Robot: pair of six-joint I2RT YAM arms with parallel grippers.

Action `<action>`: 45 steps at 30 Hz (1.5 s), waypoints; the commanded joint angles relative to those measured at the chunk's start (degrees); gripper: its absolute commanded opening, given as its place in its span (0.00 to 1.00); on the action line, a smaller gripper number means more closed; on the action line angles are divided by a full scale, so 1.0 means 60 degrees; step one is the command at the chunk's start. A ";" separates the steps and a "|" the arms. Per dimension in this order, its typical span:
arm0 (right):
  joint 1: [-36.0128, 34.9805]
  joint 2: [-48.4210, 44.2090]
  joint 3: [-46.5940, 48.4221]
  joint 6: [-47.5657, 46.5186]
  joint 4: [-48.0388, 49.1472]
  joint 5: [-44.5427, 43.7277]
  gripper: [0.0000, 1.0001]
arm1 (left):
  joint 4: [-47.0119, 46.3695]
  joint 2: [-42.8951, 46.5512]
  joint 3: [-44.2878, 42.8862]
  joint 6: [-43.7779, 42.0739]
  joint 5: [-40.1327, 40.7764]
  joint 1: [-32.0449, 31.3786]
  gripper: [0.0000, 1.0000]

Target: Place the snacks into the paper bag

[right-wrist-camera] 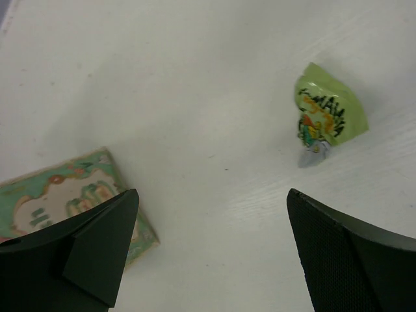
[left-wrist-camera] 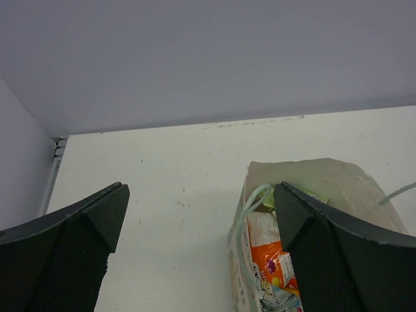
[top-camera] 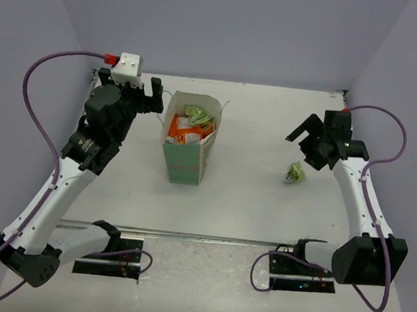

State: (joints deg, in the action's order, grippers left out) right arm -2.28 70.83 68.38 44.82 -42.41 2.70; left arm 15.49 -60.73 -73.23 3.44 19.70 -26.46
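The mint-green paper bag (top-camera: 185,161) stands upright left of the table's middle. Several snacks fill it, among them an orange pouch (top-camera: 184,132) and a small green packet (top-camera: 195,113). One more small green packet (top-camera: 294,173) lies alone on the table to the right. My left gripper (top-camera: 135,94) hovers open just left of the bag's top, nothing between its fingers. In the left wrist view the bag (left-wrist-camera: 312,177) and the orange pouch (left-wrist-camera: 270,250) show beside the right finger (left-wrist-camera: 338,260). My right gripper (top-camera: 306,140) hangs open above and just behind the loose green packet (right-wrist-camera: 328,117), apart from it.
The bag's printed side (right-wrist-camera: 58,188) shows at the left of the right wrist view. A thin handle (left-wrist-camera: 250,211) loops over the bag's rim. Grey walls close the table at the back and both sides. The arm bases and cables sit at the near edge.
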 commanded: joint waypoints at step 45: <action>0.0132 0.1821 0.1407 -0.0103 0.2474 0.3658 0.00 | -0.0486 -0.0293 -0.0085 -0.0340 0.0305 -0.0029 1.00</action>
State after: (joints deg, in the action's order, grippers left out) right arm -0.78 91.46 71.99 42.50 -44.01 7.27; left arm 15.44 -62.13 -73.21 2.35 20.82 -26.70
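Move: The green snack lies almost straight beneath the open right hand, about 19 cm down, roughly 4 cm to its right and 1 cm back. The paper bag, with the other snacks inside, stands some 33 cm to the right hand's left and about 2 cm farther out, its middle around 9 cm lower. From the left hand the green snack is about 49 cm to the right, 2 cm back and 38 cm below. Down goes the right hand, some 19 cm and a little back and right, fingers open and tipping nearly 40 degrees towards the table over the green snack. The fingers close and pinch the snack by its end; then the hand rises about 10 cm with it, swinging forward and left as the fingers tilt back up. ##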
